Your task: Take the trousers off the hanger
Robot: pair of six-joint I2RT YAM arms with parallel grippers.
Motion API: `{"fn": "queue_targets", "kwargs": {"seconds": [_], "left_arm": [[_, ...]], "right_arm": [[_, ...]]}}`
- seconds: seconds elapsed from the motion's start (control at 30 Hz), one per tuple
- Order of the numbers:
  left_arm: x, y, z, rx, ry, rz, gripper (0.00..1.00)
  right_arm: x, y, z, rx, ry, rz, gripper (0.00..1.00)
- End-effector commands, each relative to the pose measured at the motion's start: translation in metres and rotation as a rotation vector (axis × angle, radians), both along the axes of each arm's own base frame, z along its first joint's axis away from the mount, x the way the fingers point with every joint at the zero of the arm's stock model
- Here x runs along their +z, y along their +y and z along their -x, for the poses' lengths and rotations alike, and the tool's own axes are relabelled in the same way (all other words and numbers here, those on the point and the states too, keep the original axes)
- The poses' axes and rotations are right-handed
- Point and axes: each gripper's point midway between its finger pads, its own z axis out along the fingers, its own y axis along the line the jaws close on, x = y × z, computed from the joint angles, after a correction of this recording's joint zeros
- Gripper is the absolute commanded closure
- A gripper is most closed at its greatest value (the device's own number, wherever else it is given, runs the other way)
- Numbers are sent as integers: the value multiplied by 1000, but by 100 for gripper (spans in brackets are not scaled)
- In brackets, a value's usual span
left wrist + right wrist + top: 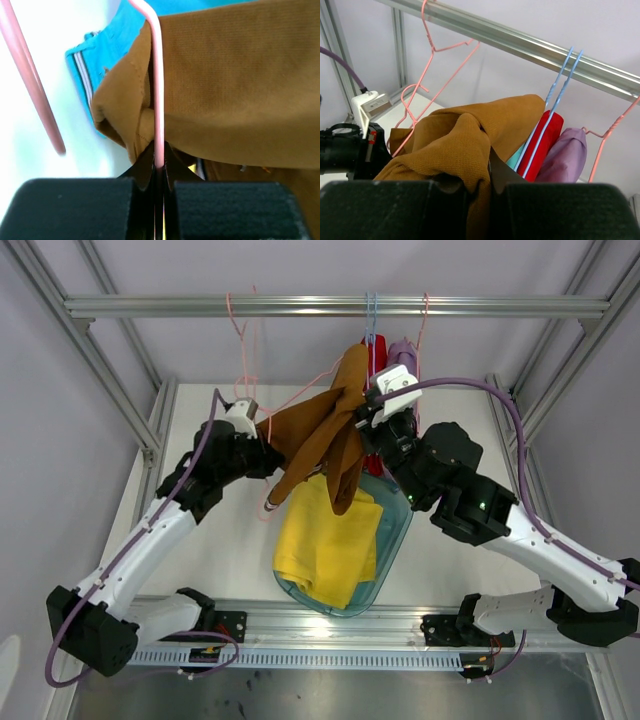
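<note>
Brown trousers (325, 435) hang from my right gripper below the top rail. My left gripper (262, 427) is shut on the hanger's wire (158, 100), with the brown trousers (235, 85) draped right past its tips and the gripper (159, 165) pinching the wire. My right gripper (368, 420) is shut on a fold of the brown trousers (465, 145), the cloth pinched in the gripper (487, 182). Red trousers and a teal strip (516, 156) hang on blue hangers (555, 95), lilac trousers on a pink hanger. Yellow trousers (325, 540) lie in the tub.
A clear tub (395, 540) sits on the white table between the arms. Teal trousers with a white stripe (97, 60) show behind the brown cloth. An empty pink hanger (437, 47) hangs on the rail (340, 306). Frame posts stand at both sides.
</note>
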Motion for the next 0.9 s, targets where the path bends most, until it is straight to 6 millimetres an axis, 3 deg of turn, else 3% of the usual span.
{"fn": "queue_targets", "kwargs": {"seconds": [0.0,0.27,0.67,0.87], "left_arm": [[-9,16,-10,98,-14,-164,100],[-20,8,-1,100,-23,-288,99],[-51,24,8,141,82,-391,100],[-66,37,9,171,109,-459,99]], "right_arm": [[100,-59,24,-23,-144,-301,100],[114,-65,27,-18,-146,-301,100],[118,-72,36,10,-138,-306,100],[119,-87,43,10,-135,-312,100]]}}
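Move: The left hand still grips the pink hanger; the bunched brown trousers lie about 8 cm to its right, roughly level fore and aft and some 14 cm above it. The right hand still pinches those trousers. From it, the hanger's middle lies about 13 cm left, 4 cm ahead and 8 cm lower; the red trousers hang about 14 cm ahead, 1 cm right and 12 cm lower. The tray is nearly 50 cm below, some 7 cm back, level sideways. Keeping its pinch on the brown trousers, the right hand draws them off the pink hanger, rising about 4 cm and going about 3 cm right. Against it, the left hand keeps hold of the hanger and pulls it down about 7 cm, edging right at first and then left, away from the cloth, while its wrist turns some 25 degrees and the fingers tip more steeply down. ##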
